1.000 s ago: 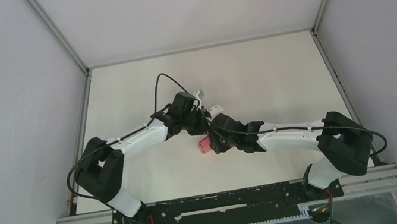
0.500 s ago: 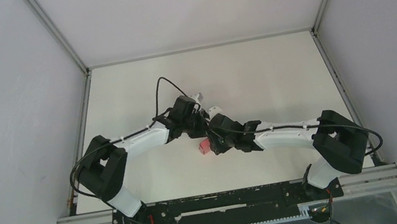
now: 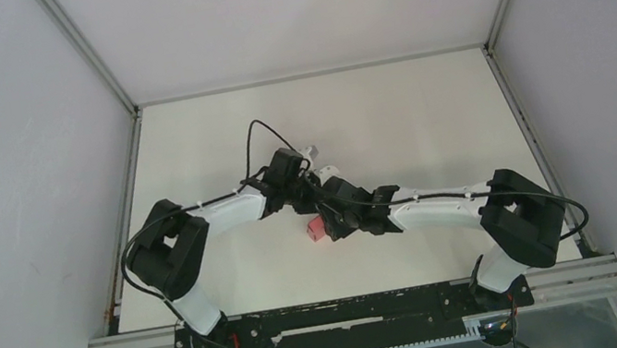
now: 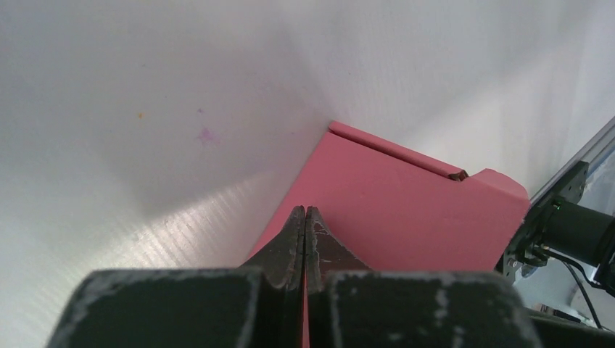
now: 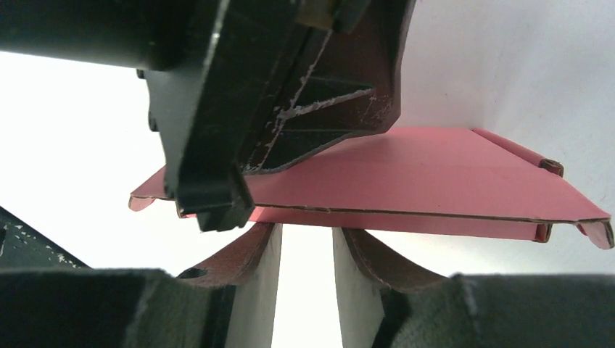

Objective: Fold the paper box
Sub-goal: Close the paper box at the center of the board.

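Note:
The paper box (image 3: pixel 317 229) is a small pink cardboard box lying at mid-table between both wrists. In the left wrist view its panel (image 4: pixel 406 210) fills the lower right, with a folded lip along the far edge. My left gripper (image 4: pixel 305 211) is shut, its tips resting on that panel. In the right wrist view the box (image 5: pixel 435 181) spans the frame as layered sheets. My right gripper (image 5: pixel 304 230) stands open at its near edge, with white table showing between the fingers. The left gripper's dark fingers (image 5: pixel 319 109) press down on the box from above.
The white table (image 3: pixel 407 112) is ringed by grey walls and an aluminium frame (image 3: pixel 312 73). A black cable (image 3: pixel 255 140) loops over the left wrist. Both arm bases sit on the near rail (image 3: pixel 355 311).
Both wrists and the box have hardly moved across the table, though the left wrist has come lower. The left arm's elbow has swung to the right. Neither gripper's jaws have changed.

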Robot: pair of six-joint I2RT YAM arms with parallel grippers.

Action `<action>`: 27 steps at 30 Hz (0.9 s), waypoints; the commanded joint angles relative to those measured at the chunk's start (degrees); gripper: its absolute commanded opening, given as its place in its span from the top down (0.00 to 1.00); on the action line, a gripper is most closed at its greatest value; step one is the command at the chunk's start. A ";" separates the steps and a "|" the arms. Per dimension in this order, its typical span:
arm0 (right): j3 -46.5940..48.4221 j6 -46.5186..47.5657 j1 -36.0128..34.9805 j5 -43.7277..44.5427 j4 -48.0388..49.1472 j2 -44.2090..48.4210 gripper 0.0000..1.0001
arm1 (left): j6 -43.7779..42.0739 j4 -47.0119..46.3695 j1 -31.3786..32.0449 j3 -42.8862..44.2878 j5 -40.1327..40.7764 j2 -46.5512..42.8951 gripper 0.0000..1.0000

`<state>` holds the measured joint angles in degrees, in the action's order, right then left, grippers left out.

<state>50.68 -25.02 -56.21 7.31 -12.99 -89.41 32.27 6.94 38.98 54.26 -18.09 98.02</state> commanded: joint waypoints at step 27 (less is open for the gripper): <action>-1.31 6.77 5.85 -1.91 -0.77 14.27 0.58 | -4.01 0.18 -7.45 3.28 -11.18 2.66 1.00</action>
<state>49.93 -21.58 -52.18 6.46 -12.93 -79.35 29.89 7.49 32.49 54.46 -27.53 100.16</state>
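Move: The closing box lies under the left gripper's shut fingertips, which are at the lid near its hinge: its middle is about 2 cm back, 2 cm right and 2 cm below them. From the right gripper, low at the box's open front, the box's middle is some 3 cm ahead, 3 cm left and 1 cm below. The left gripper's fingertips stand about 5 cm ahead and 5 cm left of the right hand, roughly level in height. Lift the right gripper away from the box's front edge, fingers kept part-open: rise nearly 6 cm, easing about 2 cm forward and finally a little right, tilting the fingers up slightly. Meanwhile keep the left gripper shut and low on the lid, and slide it about 2 cm left and 1 cm forward, towards the hinge side. ##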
